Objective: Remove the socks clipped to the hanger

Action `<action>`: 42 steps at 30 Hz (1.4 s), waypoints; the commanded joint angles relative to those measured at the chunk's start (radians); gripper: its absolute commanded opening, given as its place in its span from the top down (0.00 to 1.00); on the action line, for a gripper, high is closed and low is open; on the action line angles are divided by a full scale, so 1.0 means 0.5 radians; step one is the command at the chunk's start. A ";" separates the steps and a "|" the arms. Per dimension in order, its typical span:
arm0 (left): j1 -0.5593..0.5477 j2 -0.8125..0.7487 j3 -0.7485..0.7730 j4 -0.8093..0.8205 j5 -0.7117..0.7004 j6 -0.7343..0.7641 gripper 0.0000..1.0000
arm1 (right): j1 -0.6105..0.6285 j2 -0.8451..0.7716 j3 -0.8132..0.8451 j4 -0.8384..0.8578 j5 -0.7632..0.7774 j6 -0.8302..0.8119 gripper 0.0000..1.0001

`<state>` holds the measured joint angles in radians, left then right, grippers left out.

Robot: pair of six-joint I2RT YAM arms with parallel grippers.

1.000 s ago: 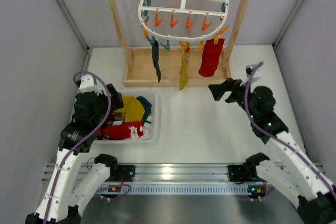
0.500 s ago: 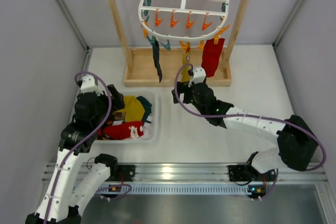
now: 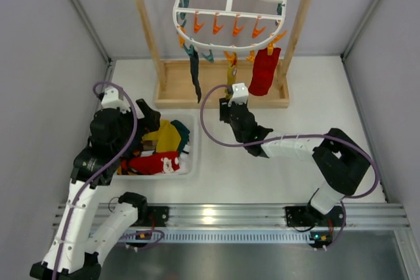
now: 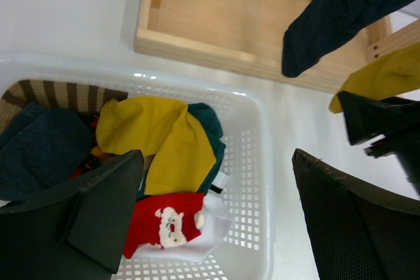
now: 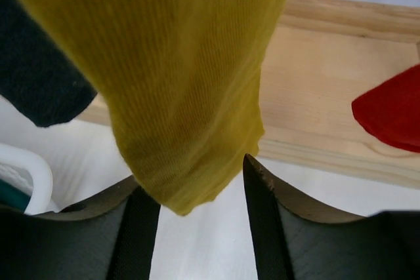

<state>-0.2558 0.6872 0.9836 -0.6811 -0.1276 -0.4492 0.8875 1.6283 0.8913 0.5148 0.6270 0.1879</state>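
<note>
The white hanger (image 3: 230, 11) hangs from the wooden stand with orange and teal pegs. Three socks dangle from its front edge: a navy one (image 3: 194, 73), a mustard one (image 3: 231, 75) and a red one (image 3: 264, 71). My right gripper (image 3: 231, 104) is just under the mustard sock. In the right wrist view the sock's toe (image 5: 190, 96) hangs between the fingers of my right gripper (image 5: 193, 178), with a gap left at the right finger (image 5: 262, 227). My left gripper (image 4: 216, 155) stands open above the basket, holding nothing.
A white perforated basket (image 3: 195, 155) at the left holds several loose socks, among them a red one with a white pattern (image 4: 164, 221). The light wooden stand's base (image 3: 172, 83) lies behind the hanging socks. Grey walls close in both sides.
My right arm swung from the right side to the middle and came down to the mustard sock, its jaws narrowing around the toe. The left arm barely shifted.
</note>
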 commanded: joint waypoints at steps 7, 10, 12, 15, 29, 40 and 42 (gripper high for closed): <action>0.008 0.141 0.425 0.101 0.188 -0.034 0.01 | 0.029 0.106 -0.012 0.581 0.056 -0.201 0.56; 0.008 0.193 0.502 0.101 0.221 -0.013 0.01 | 0.008 0.152 0.000 0.584 0.041 -0.186 0.64; 0.008 0.230 0.588 0.101 0.228 -0.007 0.01 | 0.007 0.167 -0.012 0.618 0.044 -0.179 0.86; -0.001 0.337 0.738 0.104 0.344 -0.010 0.01 | 0.017 0.173 -0.040 0.667 0.038 -0.182 1.00; -1.236 1.153 1.551 0.092 -0.981 0.306 0.01 | 0.296 0.032 0.073 0.336 0.458 -0.115 1.00; -1.608 1.757 1.993 0.092 -1.629 0.588 0.01 | 0.511 -0.032 0.184 0.118 0.535 -0.069 1.00; -1.578 1.840 2.082 0.092 -1.583 0.610 0.01 | 0.529 -0.035 0.205 0.081 0.538 -0.063 1.00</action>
<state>-1.0595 1.5791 1.9446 -0.6666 -0.8417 -0.1913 1.1316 1.6539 0.9413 0.5953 0.8749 0.1249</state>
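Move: The yellow sock hangs at the right hand with its toe just between the half-open fingers; its middle is about 8 cm above that hand and 2 cm ahead. Level with it, the dark sock hangs about 10 cm to its left, and the red sock about 10 cm to its right. From the left hand, the orange clip holding the yellow sock is roughly 14 cm ahead, 25 cm to the right and 7 cm up. The yellow sock's toe is pinched as the right hand eases barely 2 cm forward and shuts its half-open fingers, which then draw it about 7 cm back and some 4 cm left, rising slightly. Meanwhile the left hand, wide open, first climbs some 14 cm, then sweeps about 20 cm right towards the orange clip, rolling its left side up and tipping its fingers upward. ##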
